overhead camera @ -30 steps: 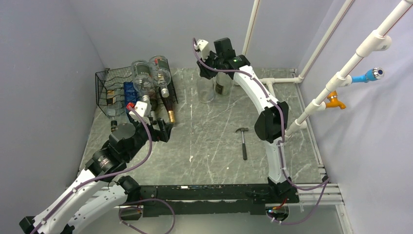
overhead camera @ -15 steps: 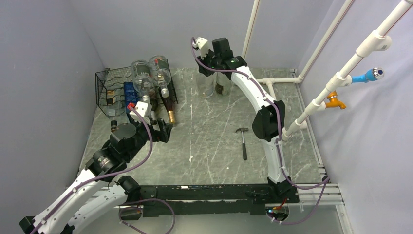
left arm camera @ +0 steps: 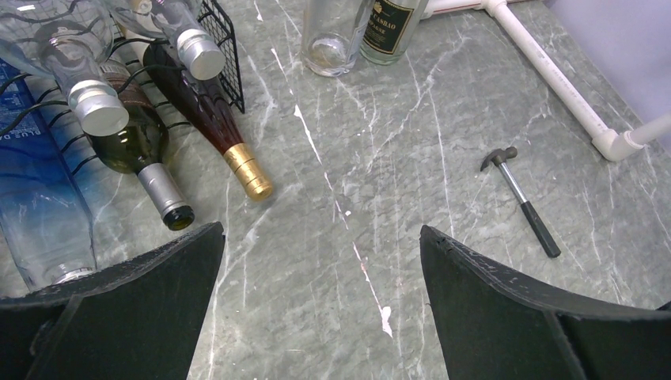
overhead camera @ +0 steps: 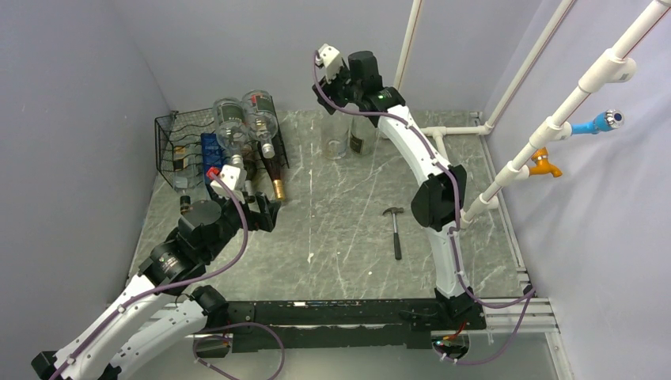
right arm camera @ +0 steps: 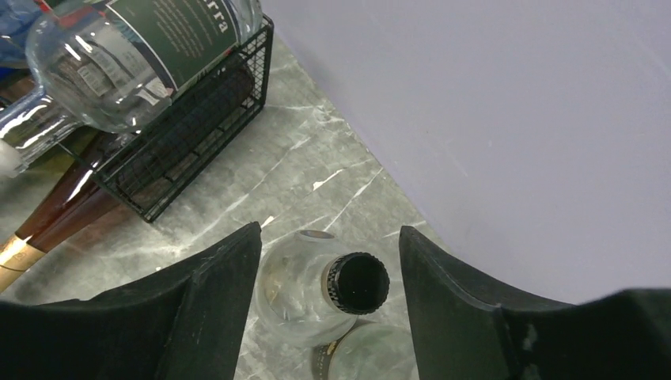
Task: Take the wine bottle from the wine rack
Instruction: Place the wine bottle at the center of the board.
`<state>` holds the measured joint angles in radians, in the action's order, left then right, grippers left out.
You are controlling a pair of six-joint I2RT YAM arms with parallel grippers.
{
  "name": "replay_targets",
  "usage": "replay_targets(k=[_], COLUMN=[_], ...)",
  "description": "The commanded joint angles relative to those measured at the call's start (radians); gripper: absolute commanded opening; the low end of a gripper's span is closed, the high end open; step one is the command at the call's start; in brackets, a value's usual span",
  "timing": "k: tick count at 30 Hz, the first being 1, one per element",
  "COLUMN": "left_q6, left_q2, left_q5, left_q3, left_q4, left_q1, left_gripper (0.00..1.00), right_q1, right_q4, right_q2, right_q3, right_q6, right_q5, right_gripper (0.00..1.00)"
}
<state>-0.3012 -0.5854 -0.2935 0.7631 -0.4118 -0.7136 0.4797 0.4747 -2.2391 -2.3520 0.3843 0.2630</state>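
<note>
The black wire wine rack (overhead camera: 186, 146) stands at the back left, with several bottles lying in and on it. A clear wine bottle with a black screw cap (right arm camera: 358, 283) stands upright on the table (overhead camera: 336, 142), well to the right of the rack. My right gripper (right arm camera: 330, 229) hovers over it, open, with a gap between each finger and the cap. My left gripper (left arm camera: 322, 229) is wide open above bare table in front of the rack (left arm camera: 221, 32), holding nothing.
A second upright bottle with a dark label (overhead camera: 360, 141) stands against the clear one. A gold-capped dark bottle (left arm camera: 237, 150) and a silver-necked green one (left arm camera: 150, 178) stick out of the rack's front. A small hammer (overhead camera: 394, 229) lies mid-right. White pipes (overhead camera: 451, 131) run along the right.
My right gripper's jaws have opened off the clear bottle's neck and risen slightly. The bottle stays standing. The left arm has not moved.
</note>
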Motion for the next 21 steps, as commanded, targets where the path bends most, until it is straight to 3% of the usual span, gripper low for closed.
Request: replay_targets(k=[1, 11, 21], left_q6=[0.0, -0.01, -0.025], left_q2=[0.013, 0.009, 0.022], left_q5=[0.013, 0.076, 0.085], left_q3=[0.035, 0.038, 0.029], left_q4=[0.012, 0.011, 0.007], left_q1=[0.004, 0.004, 0.004], left_gripper=[0.99, 0.99, 1.0], right_q1=[0.008, 0.008, 0.009], right_q4=[-0.031, 0.125, 0.267], right_q2=[0.092, 0.22, 0.417], right_q3=[-0.054, -0.104, 0.068], right_q6=[0.017, 0.082, 0.116], right_q5=[0.027, 0.204, 0.436], right_gripper=[0.7, 0.93, 0.97])
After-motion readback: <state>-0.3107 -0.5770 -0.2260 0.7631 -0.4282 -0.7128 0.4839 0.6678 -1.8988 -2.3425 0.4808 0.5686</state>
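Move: The wine bottle just set down stands upright under the right hand, its dark cap just below the open fingertips and its middle about 2 cm back, 1 cm right and 15 cm lower. The labelled bottle stands some 10 cm to the right and 1 cm back from that hand. The brown gold-necked bottle in the rack is about 10 cm back and 21 cm left, some 22 cm lower. From the left hand the wine bottle lies roughly 31 cm ahead, 15 cm right and 14 cm below. Already clear of the wine bottle's cap, the right hand withdraws with nothing in its grip: it lifts almost straight up at first, then sweeps back over the table as it climbs, in all about 15 cm up and 13 cm back. Its fingers spread from about two-thirds to nearly wide open, while the wrist swings some 20 degrees counter-clockwise and tips up a little. ##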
